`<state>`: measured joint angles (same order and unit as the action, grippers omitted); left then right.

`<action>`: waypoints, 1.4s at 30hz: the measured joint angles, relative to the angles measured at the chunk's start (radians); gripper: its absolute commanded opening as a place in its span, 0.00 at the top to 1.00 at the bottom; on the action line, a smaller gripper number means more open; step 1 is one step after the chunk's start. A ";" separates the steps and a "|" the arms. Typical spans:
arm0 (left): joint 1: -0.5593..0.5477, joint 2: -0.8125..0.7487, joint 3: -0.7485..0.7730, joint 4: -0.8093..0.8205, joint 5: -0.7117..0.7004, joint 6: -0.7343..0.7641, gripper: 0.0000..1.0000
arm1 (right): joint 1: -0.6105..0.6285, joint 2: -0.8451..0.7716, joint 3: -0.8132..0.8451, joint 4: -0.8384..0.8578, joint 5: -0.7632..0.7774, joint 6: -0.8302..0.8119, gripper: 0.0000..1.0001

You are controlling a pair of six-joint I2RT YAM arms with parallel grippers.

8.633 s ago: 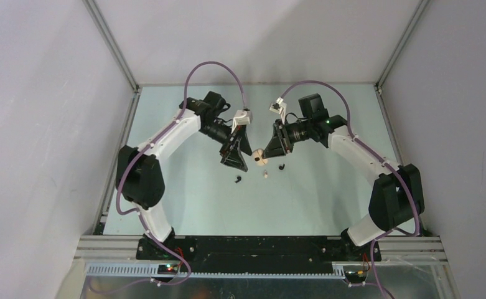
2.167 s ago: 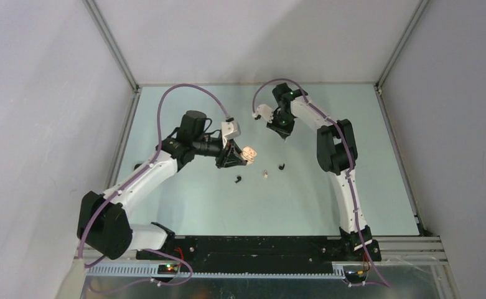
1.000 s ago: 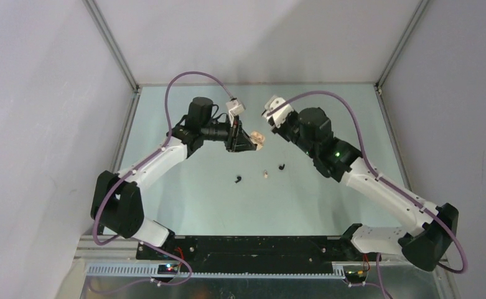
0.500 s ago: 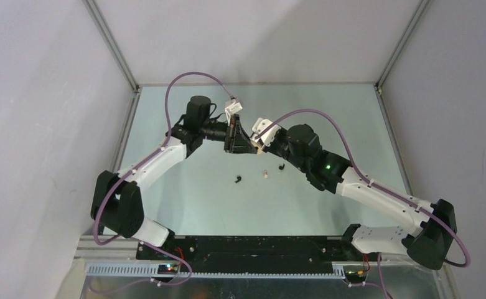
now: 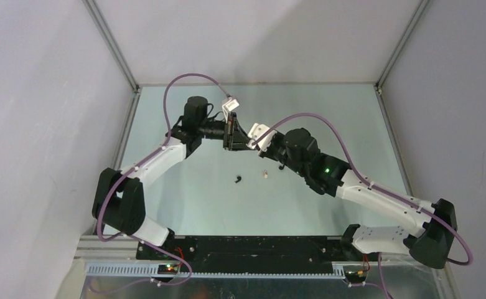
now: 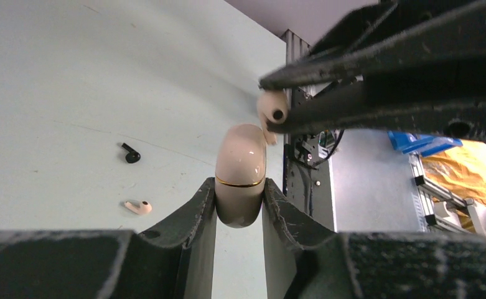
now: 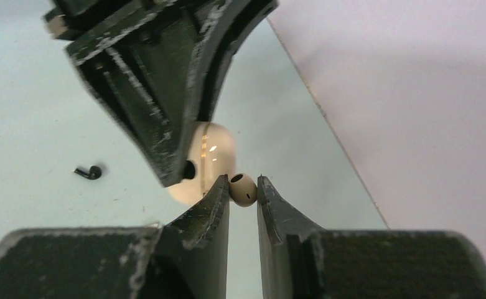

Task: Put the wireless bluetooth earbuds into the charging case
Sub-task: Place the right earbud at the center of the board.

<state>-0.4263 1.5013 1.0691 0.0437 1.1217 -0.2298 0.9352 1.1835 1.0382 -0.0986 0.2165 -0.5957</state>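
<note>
My left gripper [image 6: 240, 194] is shut on the cream charging case [image 6: 241, 168], which has a gold band, and holds it above the table. My right gripper [image 7: 243, 179] is shut on one cream-white earbud [image 7: 243, 190], right beside the case [image 7: 214, 161]. In the left wrist view that earbud [image 6: 271, 108] sits just above the case's top end. From above, the two grippers meet at mid-table: left [image 5: 236, 134], right [image 5: 256, 138]. On the table lie a black earbud [image 5: 238, 180] and a cream earbud [image 5: 265, 174]; both show in the left wrist view, black [image 6: 130, 153] and cream [image 6: 138, 206]. The second black earbud is hidden.
The pale green table [image 5: 184, 199] has metal rails along its left side [image 5: 123, 149] and right side [image 5: 394, 149]. Grey walls enclose it. The right arm's forearm [image 5: 352, 187] stretches low across the table's right half.
My right gripper has moved left and down with the cream earbud, up to the case. My left gripper has stayed almost still with the case.
</note>
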 measured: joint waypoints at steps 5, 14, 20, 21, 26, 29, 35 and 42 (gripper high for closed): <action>0.013 0.000 -0.009 0.068 0.000 -0.045 1.00 | 0.017 0.000 0.000 -0.011 -0.014 0.001 0.85; 0.014 0.000 -0.022 0.105 -0.001 -0.059 1.00 | 0.024 0.016 -0.001 0.034 0.062 -0.012 0.85; 0.014 0.000 -0.024 0.104 -0.001 -0.059 1.00 | 0.028 0.033 -0.002 0.087 0.111 -0.034 0.85; 0.014 0.000 -0.024 0.103 -0.001 -0.059 1.00 | 0.028 0.036 -0.002 0.094 0.118 -0.035 0.85; 0.014 0.000 -0.008 -0.003 -0.011 0.032 1.00 | 0.001 0.038 -0.002 0.082 0.084 -0.037 0.84; 0.016 0.000 0.015 -0.127 -0.036 0.147 1.00 | -0.091 0.039 -0.003 0.030 -0.020 -0.002 0.84; 0.024 0.001 0.021 -0.283 -0.076 0.311 1.00 | -0.359 0.150 -0.001 -0.051 -0.232 0.092 0.83; 0.020 0.001 0.021 -0.340 -0.089 0.385 1.00 | -0.444 0.479 0.005 -0.145 -0.388 0.186 0.83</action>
<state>-0.4065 1.5021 1.0904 -0.2962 1.0325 0.1547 0.4908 1.6627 1.0431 -0.2440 -0.1711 -0.4099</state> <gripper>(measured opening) 0.317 0.224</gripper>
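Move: The right gripper holds the right earbud; its spot on the board is roughly 7 cm ahead, 7 cm to the right and 27 cm below. At board height, a black earbud lies about 7 cm ahead and 3 cm right of the right hand, and the loose cream earbud about 4 cm ahead and 3 cm left. The case in the left gripper is some 4 cm left, 1 cm ahead and 3 cm lower. From the left hand, the spot lies about 6 cm ahead, 14 cm right and 23 cm below. Keep the right earbud pinched and, after a small shift beside the case, swing the right gripper away to the right and forward, about 8 cm each way. Then plunge it some 22 cm towards the board by the black earbud, tipping the fingers down about 40 degrees. Keep the left grip on the case, draw it slightly left and lower it about 5 cm. ##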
